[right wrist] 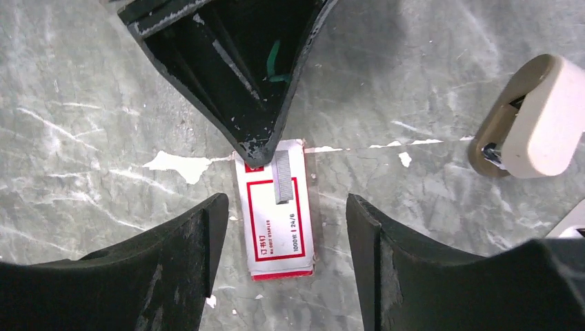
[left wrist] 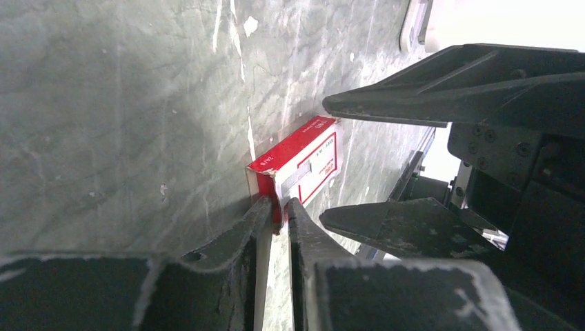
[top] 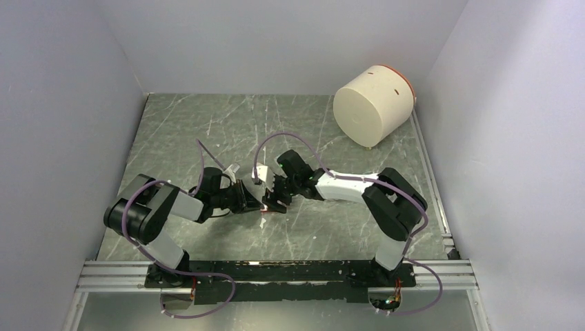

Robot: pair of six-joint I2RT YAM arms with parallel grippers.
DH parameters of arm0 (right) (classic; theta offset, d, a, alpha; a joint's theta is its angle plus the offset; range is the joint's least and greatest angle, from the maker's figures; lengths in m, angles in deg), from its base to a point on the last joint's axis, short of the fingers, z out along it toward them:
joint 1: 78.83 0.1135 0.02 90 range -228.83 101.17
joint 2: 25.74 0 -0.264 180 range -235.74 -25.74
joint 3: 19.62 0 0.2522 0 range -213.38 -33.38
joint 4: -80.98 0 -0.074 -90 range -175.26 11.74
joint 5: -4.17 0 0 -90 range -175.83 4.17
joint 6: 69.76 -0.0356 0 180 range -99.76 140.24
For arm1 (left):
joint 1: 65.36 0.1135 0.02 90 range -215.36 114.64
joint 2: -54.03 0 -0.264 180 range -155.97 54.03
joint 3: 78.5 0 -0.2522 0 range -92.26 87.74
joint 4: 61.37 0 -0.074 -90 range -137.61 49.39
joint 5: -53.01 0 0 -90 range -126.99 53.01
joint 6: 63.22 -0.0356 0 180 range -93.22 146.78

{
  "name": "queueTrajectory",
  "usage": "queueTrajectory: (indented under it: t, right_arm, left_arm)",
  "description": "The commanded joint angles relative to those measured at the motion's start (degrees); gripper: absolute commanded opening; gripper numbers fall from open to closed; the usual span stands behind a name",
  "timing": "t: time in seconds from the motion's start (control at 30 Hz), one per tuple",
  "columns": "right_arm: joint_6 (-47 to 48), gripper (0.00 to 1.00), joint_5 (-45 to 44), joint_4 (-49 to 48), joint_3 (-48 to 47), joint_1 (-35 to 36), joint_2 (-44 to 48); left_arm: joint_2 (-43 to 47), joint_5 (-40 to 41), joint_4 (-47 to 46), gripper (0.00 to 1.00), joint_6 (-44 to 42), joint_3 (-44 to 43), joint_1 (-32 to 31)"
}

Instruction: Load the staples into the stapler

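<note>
A small red-and-white staple box (right wrist: pixel 276 234) lies flat on the table. A short grey strip of staples (right wrist: pixel 281 178) rests on its white label. My left gripper (left wrist: pixel 279 207) is shut on the box's red end edge, and its dark tip (right wrist: pixel 259 141) comes in from the top of the right wrist view. My right gripper (right wrist: pixel 286 203) is open wide, one finger on each side of the box, touching neither side. The cream stapler (right wrist: pixel 531 117) lies just behind the box, also seen as a white shape (top: pixel 261 174) behind both grippers.
A large cream cylinder (top: pixel 372 103) lies on its side at the back right. White walls close in the marbled grey table (top: pixel 207 131) on three sides. White scuffs (right wrist: pixel 176 164) mark the surface near the box.
</note>
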State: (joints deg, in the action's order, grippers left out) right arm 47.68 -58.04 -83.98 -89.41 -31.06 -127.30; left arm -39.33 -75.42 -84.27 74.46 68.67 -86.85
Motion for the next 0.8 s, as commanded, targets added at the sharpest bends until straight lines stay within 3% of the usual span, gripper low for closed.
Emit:
queueTrajectory:
  t: [0.0, 0.23, 0.77]
  right_arm:
    - [4.0, 0.66, 1.0, 4.6, -0.4, -0.2, 0.1]
    - [5.3, 0.63, -0.4, 5.7, -1.5, -0.2, -2.2]
    - [5.0, 0.42, -0.8, 3.3, -1.8, 0.8, -4.5]
  left_arm:
    - [-0.2, -2.0, -2.5, 0.21, -0.1, -1.0, 0.3]
    - [-1.6, -4.4, -5.8, 0.24, 3.0, -0.9, 0.4]
    - [-5.8, -5.7, -10.8, 0.21, 4.5, -0.4, 0.6]
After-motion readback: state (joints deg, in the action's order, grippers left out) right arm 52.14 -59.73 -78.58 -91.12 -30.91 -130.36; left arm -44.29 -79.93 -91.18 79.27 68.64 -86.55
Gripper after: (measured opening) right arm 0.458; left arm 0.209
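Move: The staples box lies flat just under the right hand, its middle about 3 cm below the hand point, level with it fore and aft and some 1 cm to its right. The beige stapler stands roughly 12 cm farther out and 2 cm left of the box; the blue stapler about 13 cm ahead of the right hand and 5 cm to its right. From the left hand, at the box's left end, the box's middle is about 3 cm right, 1 cm ahead and 1 cm below. The staples box is straddled and then pinched across its two long sides by the right hand, which sinks about 2.5 cm while easing a little over 1 cm to the right, then closes from wide open. The left hand keeps its nearly shut fingertips at the box's left end, edging about 1 cm right along it with a slight tilt. ##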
